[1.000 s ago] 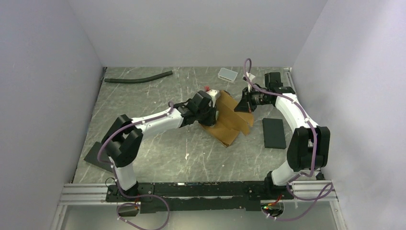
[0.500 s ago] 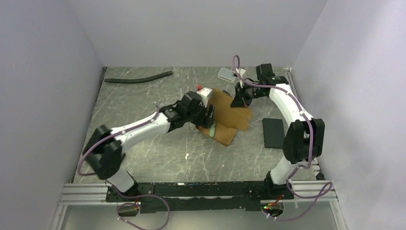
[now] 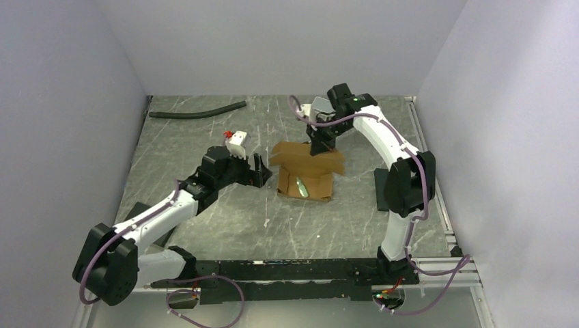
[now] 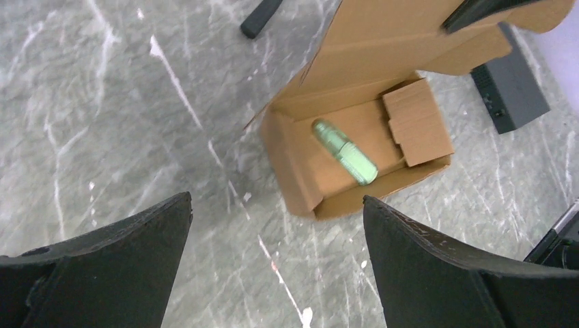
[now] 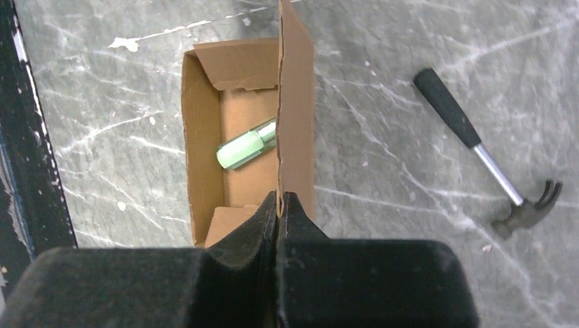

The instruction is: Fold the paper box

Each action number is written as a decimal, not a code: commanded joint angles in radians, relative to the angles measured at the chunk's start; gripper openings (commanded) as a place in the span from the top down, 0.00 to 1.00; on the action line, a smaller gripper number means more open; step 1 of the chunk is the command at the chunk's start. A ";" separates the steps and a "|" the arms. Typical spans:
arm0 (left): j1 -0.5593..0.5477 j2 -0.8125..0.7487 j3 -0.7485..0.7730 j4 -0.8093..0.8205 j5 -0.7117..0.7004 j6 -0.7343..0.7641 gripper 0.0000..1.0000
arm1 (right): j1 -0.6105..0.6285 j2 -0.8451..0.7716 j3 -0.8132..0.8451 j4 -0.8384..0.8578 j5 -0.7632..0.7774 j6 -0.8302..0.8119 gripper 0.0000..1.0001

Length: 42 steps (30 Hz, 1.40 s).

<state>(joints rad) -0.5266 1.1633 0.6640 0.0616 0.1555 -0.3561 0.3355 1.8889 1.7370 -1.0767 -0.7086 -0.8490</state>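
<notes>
The paper box (image 3: 317,181) is a brown carton lying open on the table, with its lid flap (image 3: 307,156) raised. A green cylinder (image 3: 300,186) lies inside it. My right gripper (image 3: 321,143) is shut on the edge of the lid flap, as the right wrist view (image 5: 280,195) shows, with the box (image 5: 198,137) and the green cylinder (image 5: 246,147) below it. My left gripper (image 3: 258,172) is open and empty, just left of the box and apart from it. The left wrist view shows its jaws wide (image 4: 276,198) and the box (image 4: 416,119) beyond them.
A black slab (image 3: 390,195) lies right of the box, partly behind the right arm. A hammer (image 5: 478,150) lies on the table beside the box. A black hose (image 3: 198,111) lies at the back left. A white tray (image 3: 319,109) sits at the back.
My left arm has drawn back to the left, away from the box. My right gripper has moved left with the lid flap, and the box now lies open showing the green cylinder.
</notes>
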 commanded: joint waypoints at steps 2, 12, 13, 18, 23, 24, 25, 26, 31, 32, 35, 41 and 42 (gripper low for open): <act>0.013 0.052 -0.069 0.347 0.111 0.046 0.01 | 0.074 0.010 0.080 -0.066 0.042 -0.146 1.00; 0.013 0.157 -0.088 0.532 0.109 0.212 0.06 | 0.100 0.064 0.166 -0.126 0.037 -0.204 0.98; 0.013 0.171 -0.081 0.532 0.109 0.220 0.10 | 0.100 0.064 0.168 -0.122 0.037 -0.203 0.98; 0.011 0.236 -0.019 0.450 0.072 0.207 0.36 | 0.100 0.062 0.168 -0.104 0.029 -0.163 0.96; 0.007 0.242 -0.010 0.409 0.037 0.206 0.63 | 0.097 0.047 0.137 -0.065 0.041 -0.112 0.94; 0.007 0.242 -0.009 0.403 0.038 0.209 0.67 | 0.097 0.044 0.132 -0.053 0.041 -0.101 0.94; 0.006 0.240 -0.006 0.397 0.038 0.209 0.74 | 0.095 0.041 0.129 -0.048 0.041 -0.088 0.92; 0.005 0.240 -0.002 0.383 0.034 0.207 0.87 | 0.092 0.035 0.128 -0.035 0.041 -0.068 0.83; 0.002 0.207 -0.029 0.389 0.007 0.184 1.00 | 0.024 -0.049 0.091 0.033 -0.010 0.068 0.39; 0.000 0.195 -0.038 0.391 -0.003 0.179 1.00 | 0.005 -0.086 0.061 0.063 -0.013 0.097 0.34; -0.027 0.159 -0.058 0.386 -0.062 0.171 1.00 | -0.059 -0.227 -0.101 0.193 -0.022 0.197 0.23; -0.125 0.116 -0.060 0.335 -0.219 0.148 1.00 | -0.184 -0.571 -0.547 0.631 0.023 0.543 0.05; -0.141 0.119 -0.054 0.322 -0.235 0.134 1.00 | -0.192 -0.587 -0.597 0.659 0.016 0.578 0.04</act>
<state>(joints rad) -0.6136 1.3090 0.6003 0.4049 0.0399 -0.1822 0.1715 1.4250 1.3170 -0.7231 -0.6777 -0.5079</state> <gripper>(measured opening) 0.012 0.923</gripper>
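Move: The box lid's free left edge stands some 4 cm ahead of the open left hand, 4 cm to its right and 3 cm lower. The right hand already pinches the raised lid's upper edge; from it that left edge lies about 10 cm left, 2 cm back and 4 cm below. The box tray is roughly 12 cm right of the left hand, level with it and 12 cm down. The green tube inside is 11 cm right and 2 cm back, 13 cm down. The left hand's fingers shut on the lid's left edge after reaching about 4 cm forward, a little right and down; still pinching, it then eases back and up. Meanwhile the right hand swings its pinched edge some 3 cm left with a 10-degree counter-clockwise turn, holds there until the left has closed, then opens wide and backs off about 10 cm right and 5 cm up. ##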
